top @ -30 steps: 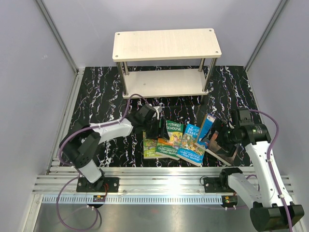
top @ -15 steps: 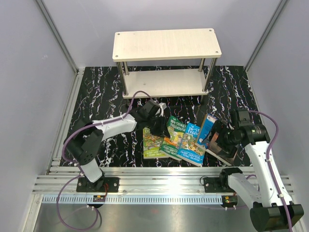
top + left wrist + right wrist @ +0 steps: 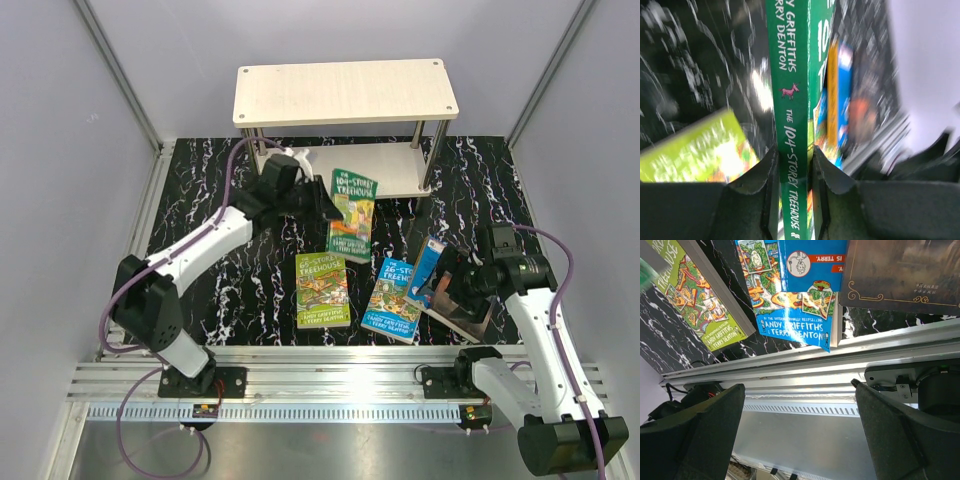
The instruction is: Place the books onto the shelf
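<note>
My left gripper (image 3: 318, 200) is shut on the spine of a green "104-Storey Treehouse" book (image 3: 352, 212), held above the mat just in front of the shelf (image 3: 345, 92). In the left wrist view the jaws (image 3: 794, 175) press both sides of that green spine (image 3: 790, 75). Another green book (image 3: 322, 289) and a blue one (image 3: 395, 298) lie flat near the front. A second blue book (image 3: 430, 268) leans by my right gripper (image 3: 455, 285), which stands open above a dark book (image 3: 468, 318). Nothing is between the right gripper's (image 3: 800, 430) fingers.
The black marbled mat (image 3: 200, 230) covers the table in front of the shelf. An aluminium rail (image 3: 330, 370) runs along the near edge, also below the books in the right wrist view (image 3: 815, 375). Grey walls close in both sides.
My left gripper shut on the green book, lifted it off the pile and carried it back toward the shelf. The other green book now lies uncovered. The right arm stayed put.
</note>
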`<state>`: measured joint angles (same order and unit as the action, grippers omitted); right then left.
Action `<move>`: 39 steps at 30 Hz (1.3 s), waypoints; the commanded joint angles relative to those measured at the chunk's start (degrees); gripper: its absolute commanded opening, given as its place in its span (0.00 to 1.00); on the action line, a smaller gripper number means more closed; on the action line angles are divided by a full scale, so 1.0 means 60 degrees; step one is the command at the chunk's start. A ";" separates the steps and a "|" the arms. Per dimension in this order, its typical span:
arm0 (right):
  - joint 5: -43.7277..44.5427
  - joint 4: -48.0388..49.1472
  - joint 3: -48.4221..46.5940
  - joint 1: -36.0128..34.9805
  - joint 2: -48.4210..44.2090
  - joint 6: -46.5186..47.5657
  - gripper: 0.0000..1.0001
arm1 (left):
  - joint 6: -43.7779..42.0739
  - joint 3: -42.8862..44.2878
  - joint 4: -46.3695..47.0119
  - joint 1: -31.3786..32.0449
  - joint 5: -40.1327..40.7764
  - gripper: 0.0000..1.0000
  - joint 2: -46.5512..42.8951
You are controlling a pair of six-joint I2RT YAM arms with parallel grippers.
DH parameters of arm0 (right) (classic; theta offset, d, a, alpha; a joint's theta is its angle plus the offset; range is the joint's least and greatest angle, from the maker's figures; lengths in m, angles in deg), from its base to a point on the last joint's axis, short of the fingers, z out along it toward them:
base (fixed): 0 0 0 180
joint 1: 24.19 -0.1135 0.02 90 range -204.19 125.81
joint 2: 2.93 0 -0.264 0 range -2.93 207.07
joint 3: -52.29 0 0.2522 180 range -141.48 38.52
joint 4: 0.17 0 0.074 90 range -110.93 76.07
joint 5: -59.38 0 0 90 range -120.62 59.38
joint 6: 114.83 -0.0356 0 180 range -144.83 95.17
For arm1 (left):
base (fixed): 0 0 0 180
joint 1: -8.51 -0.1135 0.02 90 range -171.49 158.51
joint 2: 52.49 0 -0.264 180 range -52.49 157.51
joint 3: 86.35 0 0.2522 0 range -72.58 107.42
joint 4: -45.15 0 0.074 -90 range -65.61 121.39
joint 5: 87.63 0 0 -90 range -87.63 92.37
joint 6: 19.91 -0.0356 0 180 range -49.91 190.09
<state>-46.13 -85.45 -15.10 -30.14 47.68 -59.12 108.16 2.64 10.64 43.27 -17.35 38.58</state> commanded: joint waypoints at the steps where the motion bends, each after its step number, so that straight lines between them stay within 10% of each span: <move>1: 0.0021 0.0173 -0.0057 -0.0062 -0.0041 0.0235 1.00 | 0.1240 -0.0114 0.3088 -0.0431 -0.0857 0.00 -0.0136; 10: -0.0462 -0.0339 -0.1622 -0.0062 0.0441 0.0249 1.00 | 0.4097 0.0805 0.6930 -0.0931 -0.0698 0.00 0.2470; 20: -0.1034 -0.0472 -0.2723 -0.0062 0.0793 0.0425 1.00 | 0.5491 0.5652 0.6580 -0.0535 0.0504 0.00 0.6894; 26: -0.0082 -0.0296 -0.3088 -0.0048 0.1890 0.0895 1.00 | 0.5446 1.1322 0.4236 -0.0842 0.0330 0.01 1.0556; 30: 0.0123 -0.0209 -0.3192 -0.0047 0.2697 0.0822 1.00 | 0.5423 1.0770 0.4865 -0.1281 0.0094 0.21 1.0911; 35: 0.0109 0.0173 -0.2869 -0.0047 0.3428 0.0572 1.00 | 0.4351 1.0973 0.4367 -0.1414 -0.0403 0.74 1.1130; 39: 0.0285 0.0304 -0.2942 -0.0047 0.3928 0.0543 1.00 | 0.3838 1.1529 0.4090 -0.1297 -0.0799 0.85 1.1496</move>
<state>-46.15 -85.56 -32.33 -30.19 69.76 -55.55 135.74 68.19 35.69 34.37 -18.78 105.52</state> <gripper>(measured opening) 0.994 0.831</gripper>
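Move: The left hand already pinches the 104-Storey Treehouse by its spine. The free spot for this book, on the right part of the lower shelf, lies about 27 cm ahead, 17 to the right and 11 below. The right front post is some 14 cm ahead and 28 right; the 65-Storey book lies 10 cm back, straight below. From the empty right hand, the blue book is about 10 cm ahead, 4 left and 10 below, the brown book 5 ahead and 6 right. Forward some 30 cm and in under the upper board, the left hand carries the 104-Storey book, drifting right and then sinking as the wrist rolls about 30 degrees. Its fingers then open wide and let go of the spine, the hand easing back left. Meanwhile the open right hand lifts, then reaches forward and down again towards the blue book. ##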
